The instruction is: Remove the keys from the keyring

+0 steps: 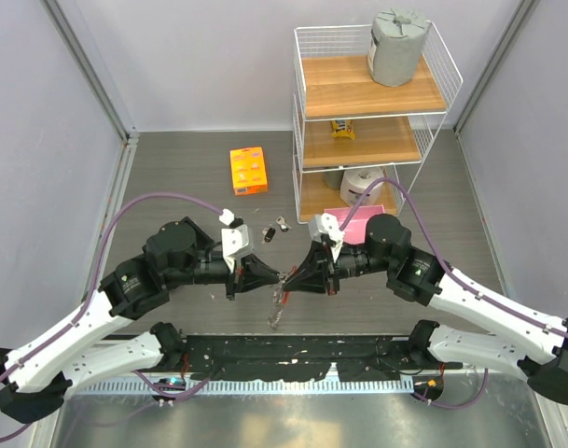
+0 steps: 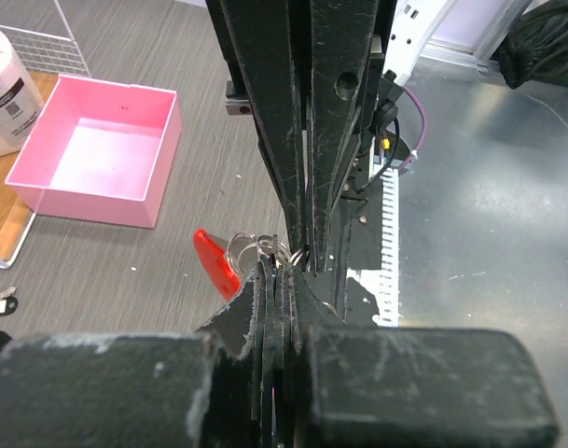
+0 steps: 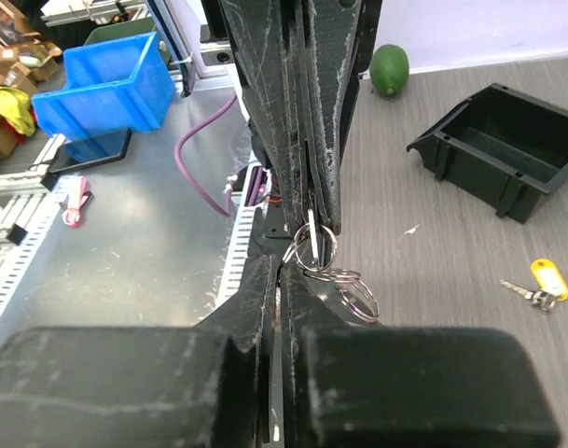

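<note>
My two grippers meet tip to tip above the table's near middle, the left gripper (image 1: 278,277) (image 2: 280,269) coming from the left and the right gripper (image 1: 293,276) (image 3: 282,265) from the right. Both are shut on the keyring (image 3: 332,273) (image 2: 254,247), a cluster of thin silvery rings pinched between the tips. Its red strap fob (image 2: 215,264) (image 1: 276,313) hangs below. Two small loose keys (image 1: 270,233) (image 1: 284,224) lie on the table behind the grippers. Another key with a yellow tag (image 3: 543,281) lies on the table in the right wrist view.
An orange box (image 1: 248,171) sits at the back centre. A white wire shelf (image 1: 444,56) stands back right with a grey roll (image 1: 398,47) on top. A pink tray (image 2: 97,154) lies beside it. The right wrist view shows a black bin (image 3: 507,149) and a blue bin (image 3: 106,89).
</note>
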Motion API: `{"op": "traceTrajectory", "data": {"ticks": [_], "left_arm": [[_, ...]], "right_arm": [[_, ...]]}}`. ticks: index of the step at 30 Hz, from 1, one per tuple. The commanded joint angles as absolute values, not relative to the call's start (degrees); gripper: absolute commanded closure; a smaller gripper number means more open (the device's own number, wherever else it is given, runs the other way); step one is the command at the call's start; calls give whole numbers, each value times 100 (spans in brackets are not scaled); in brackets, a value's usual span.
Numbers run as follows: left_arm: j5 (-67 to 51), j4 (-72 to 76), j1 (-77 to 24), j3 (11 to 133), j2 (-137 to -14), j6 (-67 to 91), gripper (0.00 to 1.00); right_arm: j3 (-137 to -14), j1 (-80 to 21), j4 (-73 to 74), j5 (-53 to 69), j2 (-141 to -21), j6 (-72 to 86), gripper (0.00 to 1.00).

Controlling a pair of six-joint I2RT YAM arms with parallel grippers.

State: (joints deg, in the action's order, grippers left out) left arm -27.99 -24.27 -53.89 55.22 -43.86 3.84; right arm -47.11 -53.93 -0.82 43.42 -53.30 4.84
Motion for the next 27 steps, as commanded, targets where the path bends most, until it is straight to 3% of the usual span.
{"op": "traceTrajectory", "data": {"ticks": [1,10,13,15,17,27], "left_arm": [[-2690,-2065,-5396,5555,-4333,106,100],[-2663,-2206,-5396,5476,-4430,-237,100],[-2689,-2162,-5396,5432,-4403,-264,100],[-2681,-2162,-5396,5423,-4403,-237,100],[-2681,-2153,-5388,5440,-4412,-176,100],[-2663,-1969,-5396,5502,-4351,264,100]], "right_arm": [[-5018,-5440,-264,4711,-5598,1054,95],[-5423,-5335,272,5106,-6099,2792,95],[-5502,-5317,220,5282,-6179,3049,71],[-5467,-5317,80,5343,-6091,3041,59],[-5415,-5317,26,5300,-5942,2875,54],[-5177,-5309,184,4457,-5300,1566,50]]}}
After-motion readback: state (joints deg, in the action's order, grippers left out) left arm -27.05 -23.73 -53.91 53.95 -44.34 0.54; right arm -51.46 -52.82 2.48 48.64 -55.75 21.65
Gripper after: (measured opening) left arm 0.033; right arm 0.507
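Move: The keyring's loops hang between the two sets of fingertips: about 1 cm to the right hand's left and 1 cm ahead, and about 1 cm to the left hand's right and 1 cm ahead, both level. The red handle dangles roughly 7 cm below the right hand and 1 cm ahead. On the table, some 26 cm below the right hand, the pink box stands about 22 cm ahead and 17 cm right. Sinking about 1.5 cm and edging left, the right hand rolls some 25 degrees about its fingers, front side down, still pinching a ring; it then opens about halfway, lets go and climbs roughly 3 cm, drawing slightly back and right. The left hand keeps its grip on the keyring, dipping about 2.5 cm with it, then rising halfway back. ##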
